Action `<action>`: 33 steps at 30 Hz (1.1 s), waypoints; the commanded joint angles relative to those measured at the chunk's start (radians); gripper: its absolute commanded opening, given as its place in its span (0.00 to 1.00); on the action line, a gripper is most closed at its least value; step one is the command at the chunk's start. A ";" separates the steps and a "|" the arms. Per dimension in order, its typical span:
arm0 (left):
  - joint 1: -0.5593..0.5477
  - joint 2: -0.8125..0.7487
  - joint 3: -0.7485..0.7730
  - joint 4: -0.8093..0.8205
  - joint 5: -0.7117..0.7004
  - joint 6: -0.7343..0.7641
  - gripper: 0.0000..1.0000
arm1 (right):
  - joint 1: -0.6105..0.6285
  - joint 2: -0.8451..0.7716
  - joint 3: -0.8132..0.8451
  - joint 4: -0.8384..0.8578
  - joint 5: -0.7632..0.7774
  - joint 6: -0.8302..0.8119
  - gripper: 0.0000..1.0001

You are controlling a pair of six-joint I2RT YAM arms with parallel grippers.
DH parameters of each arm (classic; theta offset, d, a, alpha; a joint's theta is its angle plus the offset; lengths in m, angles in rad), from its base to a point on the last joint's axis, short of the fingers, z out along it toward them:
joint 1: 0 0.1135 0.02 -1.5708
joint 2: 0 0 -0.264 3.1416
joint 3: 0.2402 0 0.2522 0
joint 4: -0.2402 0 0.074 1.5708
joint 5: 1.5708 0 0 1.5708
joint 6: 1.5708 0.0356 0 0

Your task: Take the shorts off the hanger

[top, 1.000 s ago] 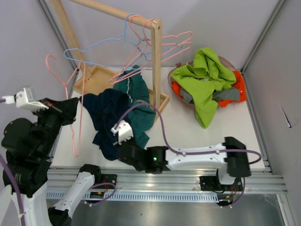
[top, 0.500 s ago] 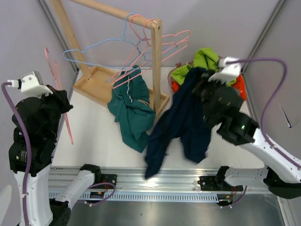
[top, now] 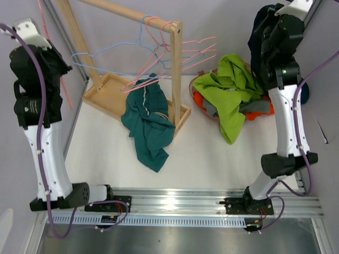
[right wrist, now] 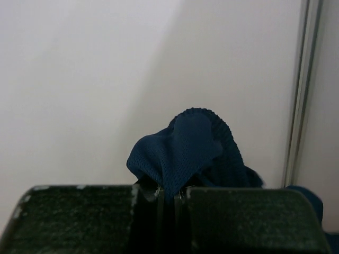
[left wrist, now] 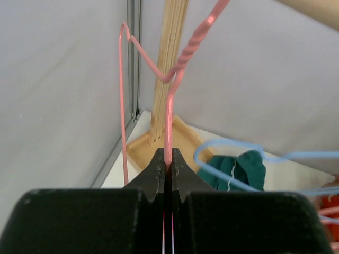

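Observation:
My left gripper is shut on the wire of an empty pink hanger, held high at the far left beside the wooden rack. At the top right, my right gripper is raised high and shut on the dark navy shorts, which hang behind the arm above the basket. The teal shorts lie across the rack's wooden base tray and the table. Lime green shorts, orange shorts and grey shorts lie piled in the basket.
Several empty blue and pink hangers hang on the rack's rail. The rack's wooden base tray sits at the back left. Grey walls close in on both sides, and a metal rail runs along the near edge.
The right arm has swung up to the top right, carrying the navy shorts off the table. The left arm has risen with the pink hanger to the top left.

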 commanded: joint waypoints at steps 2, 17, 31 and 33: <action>0.036 0.096 0.231 0.077 0.065 0.089 0.00 | -0.078 0.101 0.064 0.059 -0.229 0.078 0.00; 0.218 0.483 0.445 0.158 0.965 -0.150 0.00 | -0.087 0.099 -0.381 0.217 -0.333 0.133 0.42; 0.235 0.408 0.265 0.316 1.226 -0.337 0.00 | -0.086 -0.109 -0.746 0.338 -0.341 0.205 0.96; 0.235 0.360 0.195 0.319 1.227 -0.338 0.00 | -0.086 -0.120 -0.764 0.341 -0.341 0.210 0.96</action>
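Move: Below the right hand, which holds the navy shorts up high, the basket lies about 10 cm ahead, 5 cm left and 50 cm down. The green shorts on its pile are some 8 cm ahead, 6 cm left. The left hand holds a pink hanger: the wooden rail's middle is roughly 17 cm ahead, 18 cm right, slightly higher; the blue hanger 6 cm ahead, 16 cm right, a bit lower. Lowering the navy shorts some 22 cm and carrying them 10 cm forward to the basket, the right hand tips down about 20 degrees, opens wide to let go, then eases back and slightly lower. The left keeps its pink hanger, arcing up, then down, forward and right towards the rail while turning clockwise some 50 degrees. ##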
